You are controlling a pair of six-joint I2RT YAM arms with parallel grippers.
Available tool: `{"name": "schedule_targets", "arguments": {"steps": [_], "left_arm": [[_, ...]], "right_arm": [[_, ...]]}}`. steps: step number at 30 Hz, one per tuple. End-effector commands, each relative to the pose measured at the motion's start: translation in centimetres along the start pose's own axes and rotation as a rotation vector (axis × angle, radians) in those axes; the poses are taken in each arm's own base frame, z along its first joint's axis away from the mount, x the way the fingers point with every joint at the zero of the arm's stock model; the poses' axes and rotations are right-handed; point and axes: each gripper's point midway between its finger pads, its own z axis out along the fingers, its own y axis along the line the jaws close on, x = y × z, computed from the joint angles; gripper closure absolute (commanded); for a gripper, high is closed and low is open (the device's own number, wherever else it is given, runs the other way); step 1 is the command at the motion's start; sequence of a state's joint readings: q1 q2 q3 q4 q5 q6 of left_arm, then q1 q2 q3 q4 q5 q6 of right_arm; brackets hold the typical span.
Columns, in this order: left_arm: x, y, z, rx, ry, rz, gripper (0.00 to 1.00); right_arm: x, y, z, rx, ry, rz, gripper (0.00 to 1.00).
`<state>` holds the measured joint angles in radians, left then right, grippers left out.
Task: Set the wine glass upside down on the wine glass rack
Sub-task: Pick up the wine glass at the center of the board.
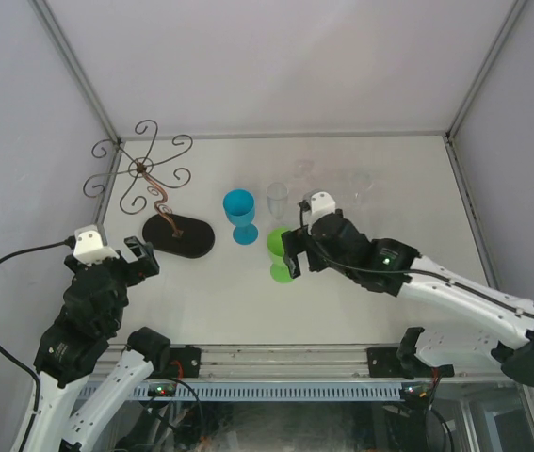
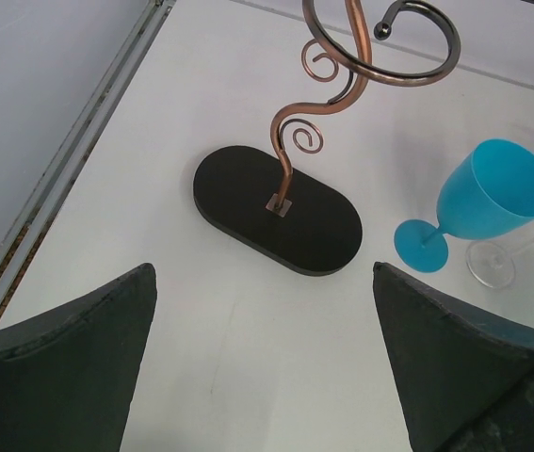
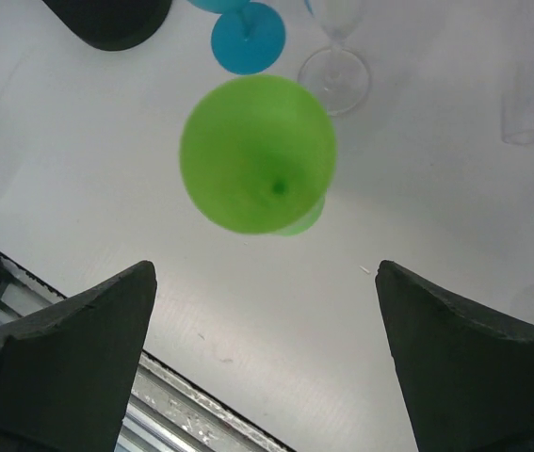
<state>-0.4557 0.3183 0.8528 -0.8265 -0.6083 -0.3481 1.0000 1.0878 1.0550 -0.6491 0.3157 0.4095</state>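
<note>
The wine glass rack (image 1: 144, 170) stands at the back left, its curled wire arms spreading from a coppery stem (image 2: 290, 160) on a black oval base (image 2: 276, 209). Three wine glasses stand upright mid-table: a blue one (image 1: 240, 215), a clear one (image 1: 277, 198) and a green one (image 1: 281, 252). My right gripper (image 1: 292, 250) hovers open right beside the green glass (image 3: 257, 155), which sits ahead of the fingers, not between them. Near the rack base, my left gripper (image 1: 144, 257) hangs open and empty, with bare table between its fingers (image 2: 106, 330).
More clear glasses (image 1: 361, 184) stand at the back right. The blue glass (image 2: 493, 198) and a clear glass foot (image 2: 491, 266) lie right of the rack base. Grey walls close the table's sides, and a metal rail (image 3: 182, 424) runs along the near edge.
</note>
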Motion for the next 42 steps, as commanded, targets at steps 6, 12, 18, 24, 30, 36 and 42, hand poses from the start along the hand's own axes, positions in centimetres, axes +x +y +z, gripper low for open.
{"name": "schedule_targets", "arguments": {"steps": [6, 12, 18, 24, 30, 36, 42], "left_arm": [[-0.9, 0.2, 0.0, -0.019, -0.026, -0.016, 0.00], [-0.9, 0.2, 0.0, -0.020, -0.023, -0.012, 0.00], [-0.9, 0.1, 0.0, -0.016, -0.022, -0.013, 0.00], [-0.8, 0.1, 0.0, -0.014, -0.021, -0.013, 0.00], [-0.8, 0.1, 0.0, -0.014, -0.023, -0.014, 0.00], [-0.9, 0.1, -0.1, -0.013, -0.024, -0.015, 0.00], [-0.9, 0.2, -0.1, -0.015, -0.026, -0.016, 0.00]], "right_arm": [[-4.3, 4.2, 3.4, -0.063, -0.092, 0.010, 0.00], [-3.4, 4.0, 3.7, -0.030, -0.036, 0.006, 0.00], [-0.7, 3.1, 3.4, 0.041, 0.067, -0.016, 0.00], [0.9, 3.3, 4.0, 0.058, 0.121, -0.020, 0.00], [0.7, 3.7, 6.2, 0.062, 0.108, -0.013, 0.00], [0.3, 3.0, 8.9, 0.091, 0.090, 0.016, 0.00], [-0.3, 2.1, 10.5, 0.118, 0.071, 0.042, 0.00]]}}
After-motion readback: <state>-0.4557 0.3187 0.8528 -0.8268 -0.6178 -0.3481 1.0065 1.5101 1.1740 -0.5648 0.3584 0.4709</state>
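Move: About 6 cm ahead of the right hand, 6 cm to its left and some 10 cm below stands the green wine glass, with nothing held in the hand. The blue glass stands roughly 10 cm farther out than the green one and 11 cm left of it; a clear glass is about 11 cm beyond the green one and 3 cm left of it. For the left hand, the green glass lies some 29 cm to the right, 8 cm ahead and 16 cm down. Closing in on the green glass, the open right hand slides about 5 cm left and a little forward, eases back slightly as it starts to sink, then drops and pushes forward again, ending some 8 cm lower with the bowl between its fingers. The fingers tip about 10 degrees steeper and stay wide open, with no grip yet. ##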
